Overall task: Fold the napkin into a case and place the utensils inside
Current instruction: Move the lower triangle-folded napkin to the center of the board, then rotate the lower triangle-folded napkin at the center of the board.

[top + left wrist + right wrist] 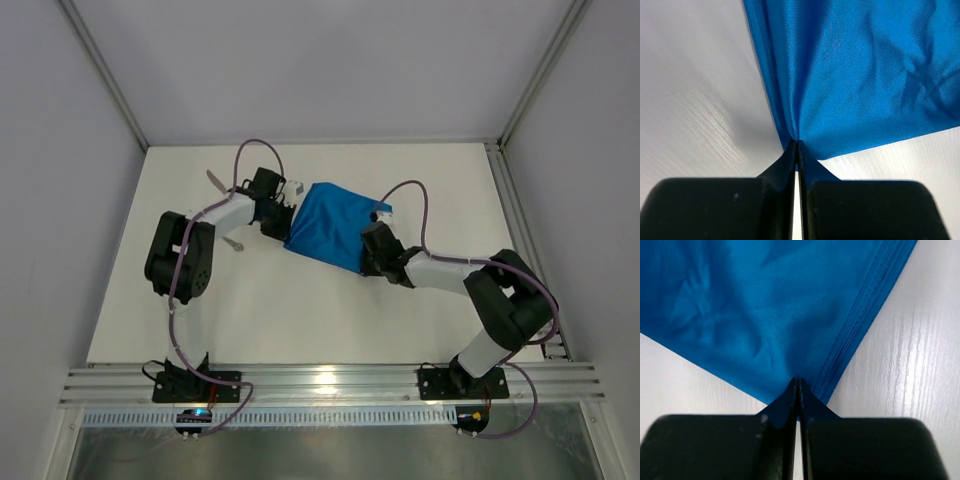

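The bright blue napkin (335, 225) lies folded in layers mid-table, its stacked edges showing in both wrist views. My left gripper (286, 232) is shut on the napkin (855, 75) at its left corner; the left gripper (797, 142) has its jaws pressed together on the cloth. My right gripper (363, 262) is shut on the near right corner; the right gripper (798, 380) pinches the napkin (755, 310) the same way. Two silver utensils lie left of the cloth: one utensil (215, 181) behind my left arm, the other utensil (233, 243) in front of it, partly hidden.
White tabletop (300, 310) with grey walls at the back and sides. A metal rail (330, 382) runs along the near edge by the arm bases. Purple cables loop over both arms.
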Robot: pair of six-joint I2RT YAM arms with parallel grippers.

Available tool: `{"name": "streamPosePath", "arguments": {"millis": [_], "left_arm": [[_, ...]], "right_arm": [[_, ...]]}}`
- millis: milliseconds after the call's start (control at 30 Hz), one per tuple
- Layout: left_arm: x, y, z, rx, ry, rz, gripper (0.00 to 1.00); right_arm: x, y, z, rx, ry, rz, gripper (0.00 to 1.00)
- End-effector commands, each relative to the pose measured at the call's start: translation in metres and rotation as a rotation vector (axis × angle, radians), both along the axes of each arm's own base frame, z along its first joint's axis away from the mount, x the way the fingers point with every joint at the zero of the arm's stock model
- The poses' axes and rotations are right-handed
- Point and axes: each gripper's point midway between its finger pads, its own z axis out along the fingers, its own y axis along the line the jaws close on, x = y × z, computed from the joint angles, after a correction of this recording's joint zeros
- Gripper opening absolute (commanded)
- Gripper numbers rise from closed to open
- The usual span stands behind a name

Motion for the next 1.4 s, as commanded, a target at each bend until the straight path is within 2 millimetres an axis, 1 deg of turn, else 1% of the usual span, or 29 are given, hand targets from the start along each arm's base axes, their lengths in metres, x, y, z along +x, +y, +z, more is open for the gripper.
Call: {"name": "streamPosePath", "arguments": {"millis": [0, 167, 233, 300, 333, 367, 400, 433, 467, 500, 567, 600, 700, 767, 800, 867, 900, 933, 967, 1000, 1033, 1067, 1100, 1133, 1167, 1233, 1267, 1300, 1367], "left_arm": [[-0.014, 0.003, 0.009, -0.015, 0.021, -0.02, 0.0], [-0.039, 0.01, 0.005, -0.005, 0.066, -0.054, 0.0], [-0.059, 0.014, 0.0, -0.008, 0.117, -0.067, 0.0], [-0.072, 0.015, 0.005, -0.019, 0.125, -0.091, 0.0], [-0.088, 0.019, 0.0, -0.019, 0.164, -0.102, 0.0], [-0.095, 0.02, 0.005, -0.026, 0.164, -0.116, 0.01], [-0.102, 0.022, 0.004, -0.024, 0.17, -0.139, 0.06], [-0.12, 0.023, 0.002, -0.034, 0.219, -0.16, 0.08], [-0.13, 0.024, 0.003, -0.042, 0.239, -0.178, 0.11], [-0.138, 0.025, 0.008, -0.051, 0.245, -0.198, 0.18], [-0.158, 0.032, 0.014, -0.047, 0.283, -0.247, 0.25], [-0.158, 0.034, 0.019, -0.037, 0.265, -0.269, 0.31], [-0.149, 0.031, 0.061, -0.07, 0.172, -0.298, 0.37], [-0.135, 0.03, 0.085, -0.079, 0.108, -0.285, 0.4], [-0.114, 0.028, 0.103, -0.077, 0.036, -0.267, 0.42], [-0.088, 0.029, 0.106, -0.073, 0.002, -0.197, 0.44], [-0.066, 0.026, 0.113, -0.079, -0.06, -0.168, 0.46], [-0.055, 0.025, 0.112, -0.086, -0.067, -0.144, 0.46], [-0.045, 0.023, 0.098, -0.09, -0.025, -0.103, 0.45], [-0.026, 0.02, 0.1, -0.093, -0.063, -0.08, 0.46], [-0.017, 0.018, 0.095, -0.095, -0.064, -0.064, 0.46], [-0.009, 0.016, 0.081, -0.091, -0.036, -0.037, 0.47], [0.009, 0.012, 0.085, -0.102, -0.082, -0.027, 0.48], [0.017, 0.01, 0.083, -0.103, -0.089, -0.016, 0.5], [0.024, 0.008, 0.073, -0.102, -0.079, -0.011, 0.52], [0.043, 0.003, 0.079, -0.11, -0.124, -0.002, 0.57], [0.047, 0.002, 0.069, -0.103, -0.11, 0.002, 0.59], [0.053, 0.002, 0.068, -0.098, -0.12, 0.007, 0.59], [0.063, 0.003, 0.068, -0.078, -0.134, 0.019, 0.59]], "right_arm": [[-0.021, -0.008, -0.016, 0.033, 0.063, -0.045, 0.04], [-0.033, -0.01, -0.016, 0.046, 0.084, -0.032, 0.04], [-0.038, -0.01, -0.014, 0.049, 0.089, -0.023, 0.04], [-0.045, -0.01, -0.008, 0.052, 0.093, -0.004, 0.04], [-0.049, -0.007, -0.007, 0.052, 0.094, 0.021, 0.04], [-0.055, -0.003, -0.005, 0.065, 0.109, 0.053, 0.04], [-0.06, -0.001, -0.004, 0.071, 0.116, 0.078, 0.04], [-0.065, 0.003, -0.004, 0.073, 0.125, 0.105, 0.04], [-0.071, 0.002, -0.005, 0.07, 0.14, 0.118, 0.04], [-0.077, 0.001, -0.007, 0.069, 0.152, 0.131, 0.04], [-0.082, -0.001, -0.001, 0.072, 0.141, 0.144, 0.04], [-0.082, -0.004, 0.001, 0.067, 0.13, 0.144, 0.04], [-0.074, -0.004, 0.021, 0.047, 0.069, 0.177, 0.04], [-0.069, -0.005, 0.031, 0.014, 0.047, 0.21, 0.04], [-0.06, 0.001, 0.044, 0.021, 0.021, 0.221, 0.04], [-0.055, 0.003, 0.047, -0.011, 0.025, 0.238, 0.06], [-0.046, 0.009, 0.06, 0.001, 0.001, 0.243, 0.06], [-0.044, 0.012, 0.063, 0.008, -0.003, 0.245, 0.07], [-0.042, 0.016, 0.064, 0.017, -0.004, 0.251, 0.07], [-0.038, 0.021, 0.07, 0.038, -0.013, 0.242, 0.08], [-0.036, 0.022, 0.072, 0.044, -0.017, 0.235, 0.08], [-0.034, 0.022, 0.074, 0.045, -0.021, 0.22, 0.09], [-0.034, 0.02, 0.075, 0.055, -0.013, 0.183, 0.1], [-0.038, 0.014, 0.071, 0.04, 0.008, 0.158, 0.11], [-0.038, 0.008, 0.071, 0.027, 0.012, 0.124, 0.13], [-0.048, -0.002, 0.068, 0.03, 0.05, 0.062, 0.19], [-0.055, -0.009, 0.06, 0.021, 0.072, 0.039, 0.22], [-0.06, -0.011, 0.057, 0.028, 0.088, 0.024, 0.25], [-0.071, -0.017, 0.049, 0.046, 0.128, -0.022, 0.36]]}}
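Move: Both closed grippers rest on the folded napkin's near corners. The napkin's middle lies about 3 cm ahead and 11 cm right of the left hand, and some 9 cm ahead and 6 cm left of the right hand, barely below either. The fork lies about 17 cm left and 2 cm ahead of the left hand, the knife some 14 cm left and 10 cm ahead of it. Keep both shut fingertips pressed on the near corners and drag the napkin back towards the bases, left hand about 15 cm, right only 8, so it swings counter-clockwise. Then lift both off: arc the left up and forward, spreading its fingers, and lower it near the far-left corner; raise the right with a short reach forward, then ease it back, its fingers parting. ##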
